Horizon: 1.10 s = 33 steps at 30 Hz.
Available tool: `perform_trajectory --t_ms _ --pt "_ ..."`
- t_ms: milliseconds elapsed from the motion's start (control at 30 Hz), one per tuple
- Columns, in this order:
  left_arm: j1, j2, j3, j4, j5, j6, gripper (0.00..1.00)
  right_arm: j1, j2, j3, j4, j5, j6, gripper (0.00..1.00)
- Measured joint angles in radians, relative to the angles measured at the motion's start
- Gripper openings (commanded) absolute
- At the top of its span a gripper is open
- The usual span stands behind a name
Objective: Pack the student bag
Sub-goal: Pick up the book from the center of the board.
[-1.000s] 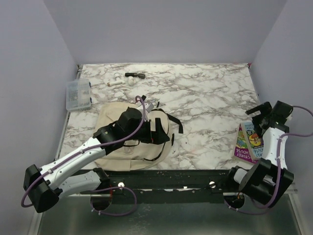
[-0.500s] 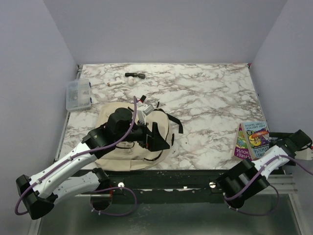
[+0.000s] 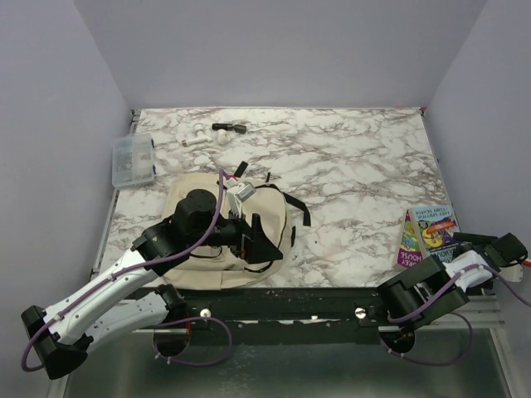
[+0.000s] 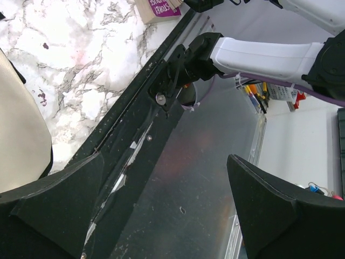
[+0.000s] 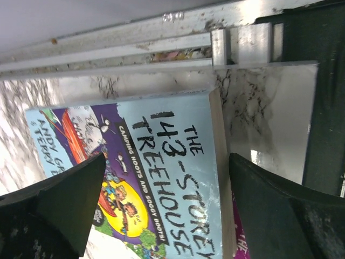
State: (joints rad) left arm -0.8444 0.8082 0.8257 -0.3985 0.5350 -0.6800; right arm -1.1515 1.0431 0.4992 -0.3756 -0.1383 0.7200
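Note:
The student bag (image 3: pixel 187 189), a beige canvas backpack with black straps, lies flat at the table's near left. My left gripper (image 3: pixel 260 240) hovers over the bag's near right corner, open and empty. In the left wrist view its fingers frame the table's front rail, with the student bag (image 4: pixel 21 145) at the left edge. Two books (image 3: pixel 431 225) lie at the near right. My right gripper (image 3: pixel 470 240) sits low beside them, open. The right wrist view shows a light blue Treehouse book (image 5: pixel 161 167) between the open fingers (image 5: pixel 64 202), untouched, with a purple book (image 5: pixel 241 244) under it.
A clear plastic box (image 3: pixel 134 160) stands at the far left edge. Small white pieces (image 3: pixel 197 137) and a black item (image 3: pixel 230 128) lie at the back. The black front rail (image 3: pixel 290 300) runs along the near edge. Side walls close in left and right.
The right arm has dropped from a raised pose to low at the table's near right corner, beside the books. The left arm has drawn back slightly and its jaws have stayed open.

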Motion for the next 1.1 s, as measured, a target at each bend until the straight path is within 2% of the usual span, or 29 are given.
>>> perform_trajectory --t_ms 167,533,667,867,1100 --pt "0.0 0.002 0.0 0.0 0.0 0.0 0.98 -0.002 0.023 -0.044 0.077 -0.106 -0.008 0.99" --pt "0.0 0.016 0.0 -0.003 -0.001 0.0 0.98 -0.016 0.011 -0.175 0.298 -0.264 0.061 0.82" --pt "0.0 0.028 0.0 -0.008 -0.002 0.0 0.98 -0.021 0.013 -0.21 0.376 -0.302 0.075 0.67" --pt "0.0 0.059 0.0 -0.016 -0.004 0.0 0.98 -0.021 0.025 -0.214 0.428 -0.335 0.06 0.55" --pt "0.0 0.064 0.0 -0.027 -0.017 0.0 0.99 -0.021 -0.011 -0.201 0.461 -0.418 0.015 0.15"
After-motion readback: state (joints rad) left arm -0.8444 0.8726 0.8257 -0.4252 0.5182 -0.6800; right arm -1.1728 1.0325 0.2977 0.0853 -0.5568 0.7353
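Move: Ahead of the right hand and a little below it lies the blue book it goes for, its middle about 7 cm farther out, 4 cm to the left and 2 cm lower, with its near short end close by the open fingers. The purple book, partly under the blue one, has its middle some 10 cm left of the hand, 4 cm ahead and 5 cm below. From the left hand the blue book is roughly 54 cm to the right, 10 cm ahead and 22 cm below. Driving forward about 5 cm and drifting left, the right hand first dips a centimetre along the blue book's near end, then rises nearly 3 cm, while the wrist swings the fingertips up and outward by some 25 degrees. The fingers close from wide open to pinch the near short edge, one over the cover, one underneath. The left hand sinks about 2 cm, fingers open. ##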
